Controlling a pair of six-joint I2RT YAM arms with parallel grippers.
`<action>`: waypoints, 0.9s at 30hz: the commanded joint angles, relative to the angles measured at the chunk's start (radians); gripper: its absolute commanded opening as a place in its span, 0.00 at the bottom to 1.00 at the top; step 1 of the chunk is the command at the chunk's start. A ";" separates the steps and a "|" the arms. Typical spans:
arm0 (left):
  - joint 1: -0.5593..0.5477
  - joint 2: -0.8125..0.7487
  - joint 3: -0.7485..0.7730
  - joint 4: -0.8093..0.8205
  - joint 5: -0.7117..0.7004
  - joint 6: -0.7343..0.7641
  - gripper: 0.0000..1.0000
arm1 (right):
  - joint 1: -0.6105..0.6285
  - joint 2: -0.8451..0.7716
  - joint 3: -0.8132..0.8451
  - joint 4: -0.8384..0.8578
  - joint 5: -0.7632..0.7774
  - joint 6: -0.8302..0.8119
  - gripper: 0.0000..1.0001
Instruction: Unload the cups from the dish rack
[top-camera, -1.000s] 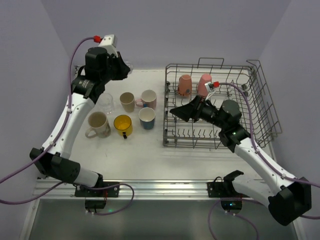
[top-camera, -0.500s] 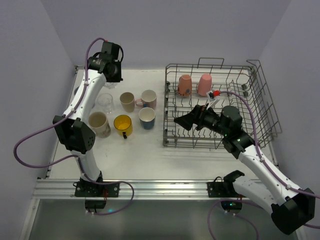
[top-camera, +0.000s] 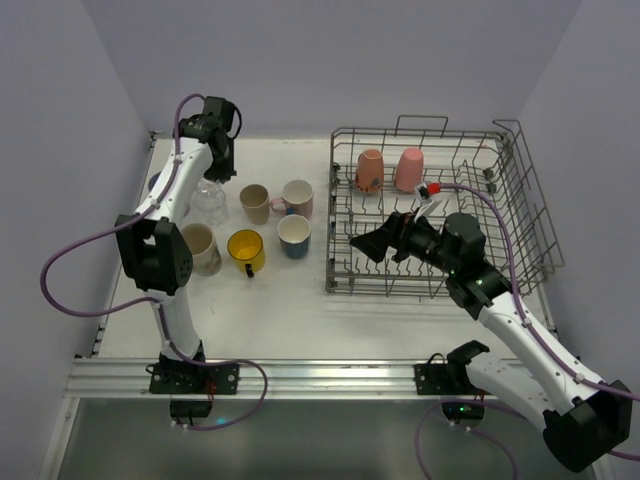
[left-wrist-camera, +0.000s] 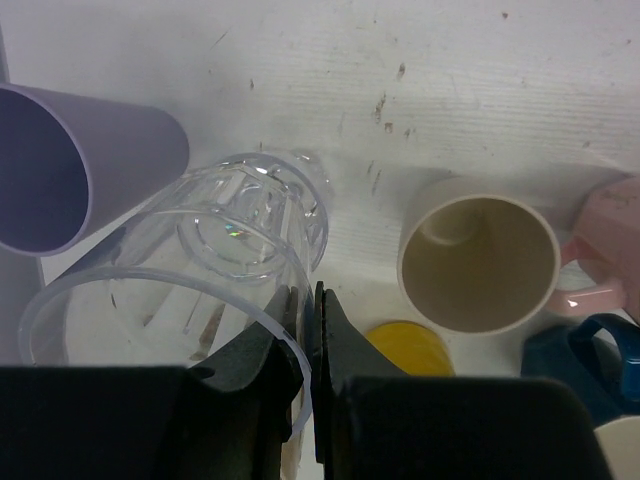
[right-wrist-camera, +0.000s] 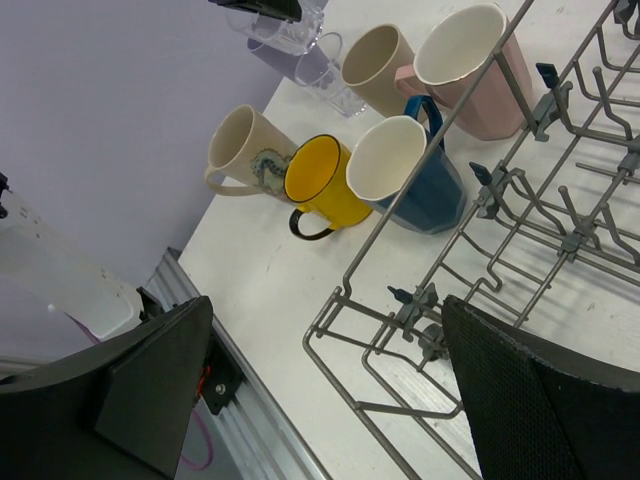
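Observation:
My left gripper (left-wrist-camera: 305, 295) is shut on the rim wall of a clear glass tumbler (left-wrist-camera: 230, 230) at the table's far left; from above the gripper (top-camera: 214, 170) hangs over that glass (top-camera: 208, 200). A lavender cup (left-wrist-camera: 80, 160) stands just left of it. In the dish rack (top-camera: 331, 215) a salmon cup (top-camera: 369, 169) and a pink cup (top-camera: 408, 168) sit upside down in the far row. My right gripper (top-camera: 375, 240) is open over the rack's front left part, nothing between its fingers (right-wrist-camera: 150, 380).
Left of the rack stand a beige cup (top-camera: 254, 203), a pink mug (top-camera: 297, 197), a dark blue mug (top-camera: 294, 236), a yellow mug (top-camera: 245, 250) and a cream mug (top-camera: 197, 248). The rack's wire rim (right-wrist-camera: 400, 210) and upright tines lie under my right gripper.
My left arm has folded back and its gripper has dropped toward the table's far left corner with the glass. The right gripper has drawn back slightly over the rack, still open.

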 joint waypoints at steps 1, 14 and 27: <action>0.025 0.002 -0.024 0.011 0.046 0.036 0.00 | 0.003 -0.001 0.003 0.000 0.031 -0.024 0.99; 0.066 0.004 -0.136 0.099 0.126 0.041 0.08 | 0.002 0.023 0.003 0.000 0.034 -0.023 0.99; 0.069 -0.016 -0.090 0.114 0.098 0.029 0.69 | 0.002 0.043 0.009 0.000 0.082 -0.042 0.99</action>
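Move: My left hand already holds the clear cup by its right wall; its free spot lies about 5 cm to my left and roughly level, the cup's middle some 9 cm lower once down. The other clear cup is about 4 cm ahead and 2 left, the purple cup 4 ahead and 12 left, the beige cup 2 ahead and 8 right, the printed mug 9 back and 2 left. From my right hand, that spot is roughly 45 cm left and 20 ahead. I lower the pinched clear cup with my left hand about 5 cm, easing slightly back and left, down into the gap beside the other clear cup, towards the table. Once the hand has stopped sinking I hold it nearly still and spread the fingers to a bit over half open, letting go of the wall, one finger inside the rim and the other outside. ##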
